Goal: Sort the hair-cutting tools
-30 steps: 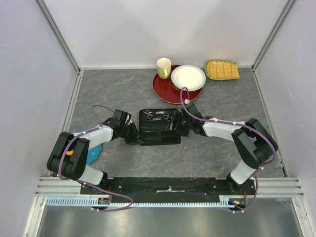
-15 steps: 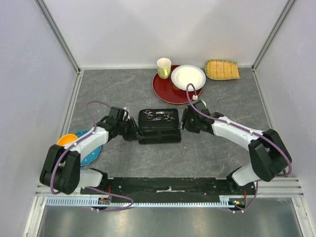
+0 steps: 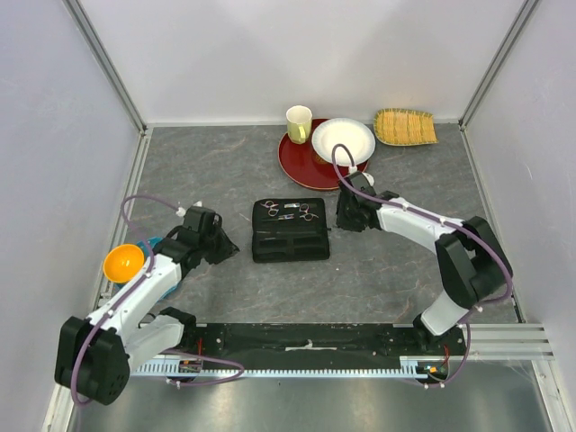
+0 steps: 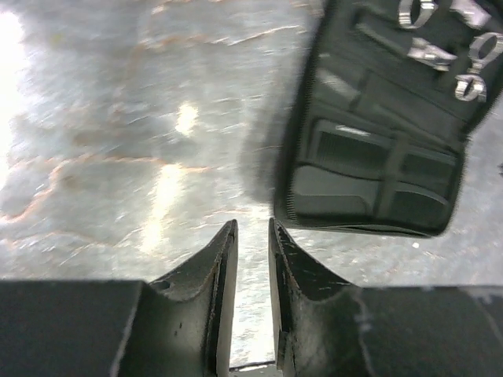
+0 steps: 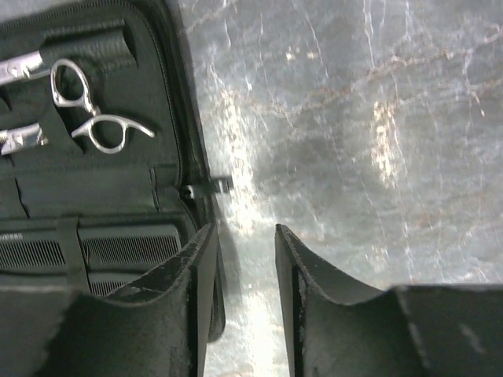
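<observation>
The black case (image 3: 290,241) lies open on the grey table between my arms. Two silver scissors (image 3: 288,211) sit in its far half, with black combs (image 4: 346,145) strapped in its near half. The scissors' handles (image 5: 86,102) and the combs (image 5: 130,250) also show in the right wrist view. My left gripper (image 3: 225,245) is left of the case, apart from it, its jaws slightly apart and empty (image 4: 251,229). My right gripper (image 3: 345,216) is just right of the case's far right corner, open and empty (image 5: 245,232).
An orange bowl (image 3: 124,262) rests on a blue plate (image 3: 157,243) at the left. At the back stand a red tray (image 3: 301,166), a yellow cup (image 3: 298,123), a white plate (image 3: 343,140) and a woven tray (image 3: 405,127).
Both grippers have drawn away from the case: the left arm swung left and back, uncovering the orange bowl, and the right gripper moved right of the case's edge. The case has stayed put.
</observation>
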Robot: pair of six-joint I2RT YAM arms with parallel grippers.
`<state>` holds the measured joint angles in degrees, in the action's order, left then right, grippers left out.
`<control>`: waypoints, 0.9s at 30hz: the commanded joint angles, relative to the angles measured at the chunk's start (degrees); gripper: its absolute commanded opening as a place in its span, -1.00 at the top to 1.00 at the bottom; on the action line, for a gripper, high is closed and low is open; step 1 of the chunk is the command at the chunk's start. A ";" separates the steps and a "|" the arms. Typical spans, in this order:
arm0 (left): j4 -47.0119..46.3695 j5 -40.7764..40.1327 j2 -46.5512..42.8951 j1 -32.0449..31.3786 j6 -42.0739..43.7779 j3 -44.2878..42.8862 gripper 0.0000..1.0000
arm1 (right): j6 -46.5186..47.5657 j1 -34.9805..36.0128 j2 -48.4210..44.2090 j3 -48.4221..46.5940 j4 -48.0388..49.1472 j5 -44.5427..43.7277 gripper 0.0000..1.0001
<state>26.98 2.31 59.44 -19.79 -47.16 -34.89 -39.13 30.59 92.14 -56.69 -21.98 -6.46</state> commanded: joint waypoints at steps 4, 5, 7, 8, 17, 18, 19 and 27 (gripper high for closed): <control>2.46 -6.00 -2.85 0.02 -9.18 7.47 0.43 | 0.55 -0.35 7.96 -8.43 -2.80 -3.73 0.32; 2.46 -5.04 -1.71 -0.07 -9.01 7.73 0.44 | 0.46 -0.27 8.93 -8.96 -3.42 -4.00 0.38; 2.11 -4.51 1.01 0.02 -9.09 8.43 0.46 | 0.64 -0.35 11.04 -9.76 -5.00 -4.18 0.43; 1.76 -4.16 1.64 -0.07 -9.09 8.79 0.47 | 0.46 -0.35 11.65 -9.93 -5.79 -4.35 0.46; -1.05 -3.36 2.52 0.02 -9.44 10.20 0.42 | 0.64 5.88 12.19 -5.98 -7.65 2.75 0.58; -1.05 -3.36 2.61 0.10 -9.71 10.28 0.42 | 0.55 6.93 11.75 -5.81 -7.21 3.72 0.59; -1.05 -3.36 2.70 0.10 -9.97 10.55 0.42 | 0.46 9.20 11.57 -5.89 -7.03 5.91 0.59; 0.87 -6.26 1.74 1.07 -12.52 10.37 0.41 | 3.19 16.52 7.54 -10.19 -9.29 7.53 0.59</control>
<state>26.85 -0.45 61.56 -19.35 -56.23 -25.12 -37.41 46.06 103.66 -64.29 -28.08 0.36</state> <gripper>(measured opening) 0.292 0.198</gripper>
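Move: The open tool case has its middle about 14 cm to the right hand's left and level with it, some 4 cm lower; the small tag on its right edge is about 4 cm left and 1 cm ahead. The loose scissors in it lie some 10 cm left and 4 cm ahead; the red plate is about 21 cm ahead and 5 cm left. From the left hand, the case's middle is about 8 cm ahead, 14 cm right and 7 cm below. The case's right edge is swept leftward by the right hand: it first reaches forward and sinks about 4 cm beside the edge, narrowing its fingers, then stays low and swings back and left, roughly 10 cm each way, turning some 20 degrees counter-clockwise, its fingertips coming to bear on the edge between tag and near corner. The left hand sinks about 7 cm and draws back to the case's near left, partly open, touching nothing. ##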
